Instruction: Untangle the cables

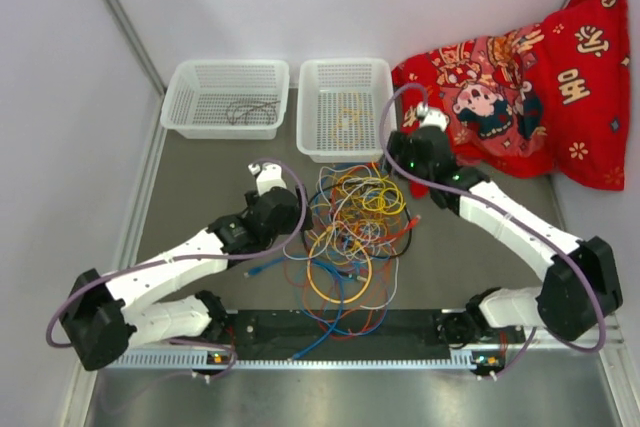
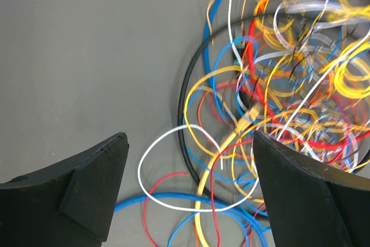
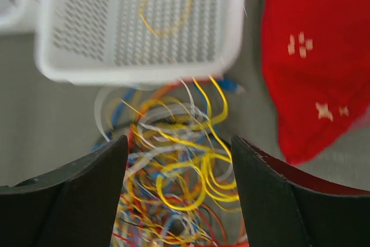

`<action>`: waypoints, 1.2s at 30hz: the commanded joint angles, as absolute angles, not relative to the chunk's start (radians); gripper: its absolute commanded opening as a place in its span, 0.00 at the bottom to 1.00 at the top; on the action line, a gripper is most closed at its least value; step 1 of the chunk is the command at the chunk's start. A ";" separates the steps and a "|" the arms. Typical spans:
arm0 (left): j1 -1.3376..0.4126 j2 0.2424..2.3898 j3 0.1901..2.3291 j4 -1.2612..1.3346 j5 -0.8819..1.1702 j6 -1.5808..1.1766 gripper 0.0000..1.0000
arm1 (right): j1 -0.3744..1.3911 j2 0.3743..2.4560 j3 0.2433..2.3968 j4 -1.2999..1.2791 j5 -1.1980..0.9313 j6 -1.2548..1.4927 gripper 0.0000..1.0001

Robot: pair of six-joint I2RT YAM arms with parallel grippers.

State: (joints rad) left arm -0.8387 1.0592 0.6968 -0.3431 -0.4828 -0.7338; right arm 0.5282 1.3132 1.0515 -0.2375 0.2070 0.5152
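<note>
A tangled heap of thin cables (image 1: 350, 232) in yellow, orange, blue, white, red and black lies mid-table between the arms. My left gripper (image 1: 290, 209) hangs at the heap's left edge; in the left wrist view (image 2: 188, 186) it is open and empty over a white loop (image 2: 151, 155), a blue cable (image 2: 173, 197) and a yellow cable. My right gripper (image 1: 400, 162) sits at the heap's upper right; in the right wrist view (image 3: 179, 195) it is open and empty above yellow loops (image 3: 196, 172). One yellow wire (image 1: 347, 115) lies in the right basket, one black wire (image 1: 250, 110) in the left basket.
Two white mesh baskets (image 1: 192, 82) (image 1: 312, 82) stand at the back of the table. A red patterned cushion (image 1: 530, 77) lies at the back right, close to the right arm. A black rail (image 1: 400, 332) runs along the near edge; some cables lie over it.
</note>
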 commanded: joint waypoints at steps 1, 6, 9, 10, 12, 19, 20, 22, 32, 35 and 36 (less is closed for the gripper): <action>-0.834 1.111 0.716 -0.308 -0.414 -0.733 0.93 | 0.538 1.284 0.855 -0.149 0.187 0.577 0.71; -0.834 1.137 0.732 -0.310 -0.387 -0.736 0.93 | 0.541 1.310 0.784 -0.106 0.196 0.575 0.69; -0.834 1.137 0.736 -0.316 -0.384 -0.742 0.92 | 0.540 1.361 0.793 -0.103 0.213 0.568 0.66; -0.834 1.137 0.738 -0.321 -0.383 -0.744 0.92 | 0.541 1.376 0.796 -0.097 0.213 0.569 0.63; -0.834 1.135 0.736 -0.328 -0.383 -0.750 0.92 | 0.541 1.408 0.802 -0.081 0.204 0.566 0.48; -0.835 1.131 0.733 -0.342 -0.393 -0.762 0.92 | 0.540 1.460 0.853 -0.075 0.213 0.525 0.01; -0.834 1.126 0.735 -0.344 -0.396 -0.762 0.92 | 0.540 1.450 0.856 -0.086 0.215 0.525 0.00; -0.834 1.118 0.738 -0.350 -0.399 -0.762 0.92 | 0.545 1.384 0.862 -0.095 0.222 0.514 0.00; -0.834 0.951 0.733 -0.267 -0.472 -0.715 0.93 | 0.777 0.982 1.101 -0.261 0.324 0.404 0.00; -0.834 0.875 0.747 -0.247 -0.517 -0.677 0.93 | 0.856 0.966 1.264 -0.330 0.337 0.348 0.00; -0.834 0.853 0.753 -0.238 -0.535 -0.661 0.94 | 0.867 0.966 1.343 -0.347 0.336 0.341 0.00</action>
State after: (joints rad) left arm -0.8387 0.9535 0.7029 -0.3237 -0.4511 -0.7223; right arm 0.8017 0.9997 1.1454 -0.2756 0.2882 0.4248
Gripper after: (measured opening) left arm 0.932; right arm 0.014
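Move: The loose coil of yellow cable lies about 17 cm below the right hand and some 5 cm back, about level sideways. From that hand the right-hand white bin is roughly 13 cm ahead, 9 cm left and 14 cm down; the orange-red plug is 11 cm back, 6 cm right and 18 cm down. From the left hand the yellow cable lies about 5 cm ahead, 16 cm right and 10 cm down. Right hand sinks 15 cm, pinches the yellow cable, lifts about 30; left dips, then rises 6 cm. ##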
